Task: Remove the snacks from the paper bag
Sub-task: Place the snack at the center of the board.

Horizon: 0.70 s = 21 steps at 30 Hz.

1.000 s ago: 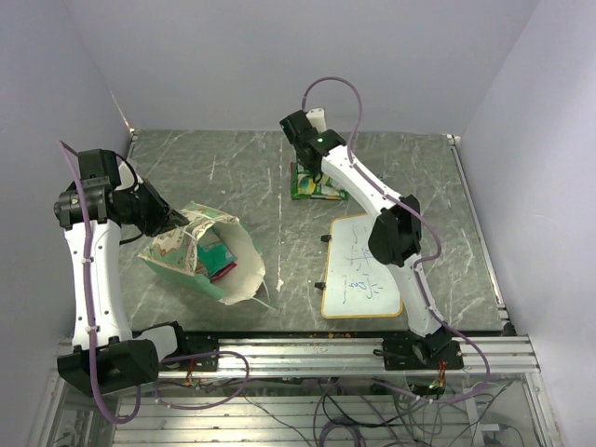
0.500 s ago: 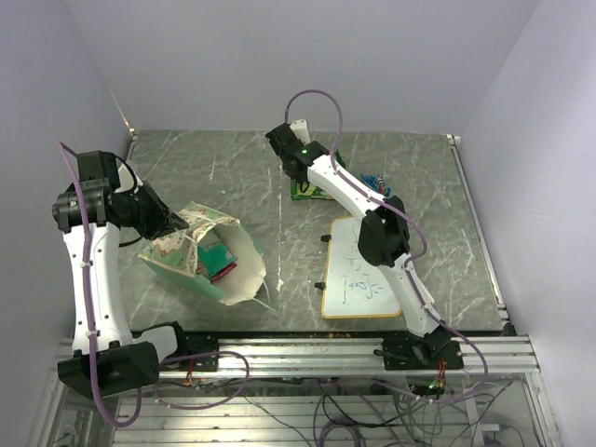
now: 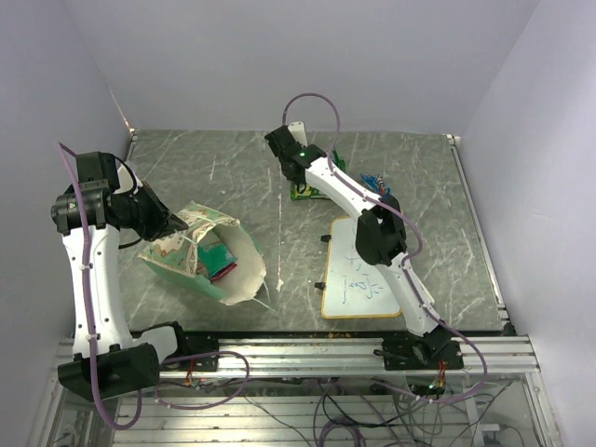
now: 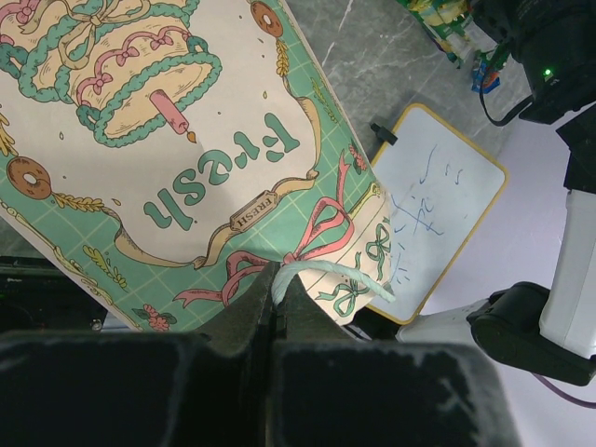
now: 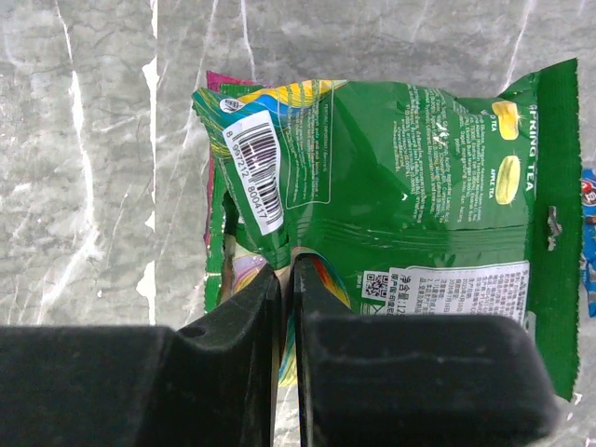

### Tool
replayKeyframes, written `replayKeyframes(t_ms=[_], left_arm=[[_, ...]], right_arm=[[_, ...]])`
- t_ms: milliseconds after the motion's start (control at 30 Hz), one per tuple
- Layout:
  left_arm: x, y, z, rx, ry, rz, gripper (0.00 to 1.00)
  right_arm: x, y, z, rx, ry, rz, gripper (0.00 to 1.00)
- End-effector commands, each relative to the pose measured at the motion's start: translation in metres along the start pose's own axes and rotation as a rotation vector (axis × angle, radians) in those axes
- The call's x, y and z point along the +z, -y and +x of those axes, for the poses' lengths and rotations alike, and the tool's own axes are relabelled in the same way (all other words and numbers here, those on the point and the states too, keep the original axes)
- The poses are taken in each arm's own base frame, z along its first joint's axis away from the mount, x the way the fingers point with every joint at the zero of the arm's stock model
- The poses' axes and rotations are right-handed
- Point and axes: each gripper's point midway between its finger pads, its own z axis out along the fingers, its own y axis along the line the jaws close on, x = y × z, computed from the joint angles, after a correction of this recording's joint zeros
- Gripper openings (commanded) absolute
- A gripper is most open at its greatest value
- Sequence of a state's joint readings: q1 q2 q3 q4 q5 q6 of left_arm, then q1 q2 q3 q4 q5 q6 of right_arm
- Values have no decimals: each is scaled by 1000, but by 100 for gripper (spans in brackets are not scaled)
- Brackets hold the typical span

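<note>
The paper bag [image 3: 200, 251] lies on its side at the left, mouth toward the middle; its printed side fills the left wrist view [image 4: 186, 140]. Red and green snack packets [image 3: 216, 256] show inside it. My left gripper [image 3: 177, 223] [image 4: 277, 279] is shut on the bag's white string handle [image 4: 326, 275]. A green snack packet [image 5: 391, 186] lies on top of a small pile [image 3: 315, 186] at the far middle, with a pink packet [image 5: 219, 84] under it. My right gripper [image 3: 298, 172] [image 5: 287, 265] is right over this pile, jaws pinched on the edge of the green packet.
A whiteboard [image 3: 358, 265] with writing lies at the near right and shows in the left wrist view [image 4: 438, 205]. Small blue wrapped candies [image 3: 372, 179] [image 5: 587, 233] lie right of the pile. Walls close in the table on three sides.
My right gripper has swung left along the far side of the snack pile. The left gripper and the bag have stayed put.
</note>
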<state>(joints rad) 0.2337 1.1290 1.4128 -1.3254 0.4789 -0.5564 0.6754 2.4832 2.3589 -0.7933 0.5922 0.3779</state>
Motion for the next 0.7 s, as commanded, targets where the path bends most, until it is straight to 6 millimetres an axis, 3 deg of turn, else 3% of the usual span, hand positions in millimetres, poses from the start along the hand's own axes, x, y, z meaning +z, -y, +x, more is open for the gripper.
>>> replayKeyframes(t_ms=[0, 100, 333, 533, 667], left_arm=[[-7, 3, 2, 36, 18, 14, 7], [-7, 3, 2, 39, 16, 14, 7], [-7, 7, 2, 45, 16, 36, 7], [-8, 16, 3, 61, 14, 87, 7], [-7, 21, 6, 63, 7, 127, 7]], right_arm=[[17, -8, 7, 34, -8, -10, 9], [16, -5, 5, 46, -13, -18, 12], [-6, -5, -19, 44, 23, -77, 39], [-62, 1, -66, 58, 106, -197, 67], [-95, 5, -78, 33, 144, -290, 76]])
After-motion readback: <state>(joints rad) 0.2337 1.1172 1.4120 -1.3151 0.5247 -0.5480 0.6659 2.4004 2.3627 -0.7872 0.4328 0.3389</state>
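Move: The green snack whose curled left edge sits between the right fingertips has its middle about 6 cm to the right and 1 cm ahead, some 2 cm lower; the purple snack lies under it. The blue snack is roughly 21 cm to the right, level with the hand and 6 cm lower; the whiteboard is 19 cm to the right and 23 cm back. From the left gripper the green snack lies about 30 cm ahead, 33 cm right, 19 cm below. Let go of the green snack's left edge with the right gripper: ease down barely half a centimetre while the fingers spread to about three quarters open, drifting some 2 cm left, then lift quickly about 4 cm clear of the pile, turning the wrist slightly counter-clockwise and raising its left side. ##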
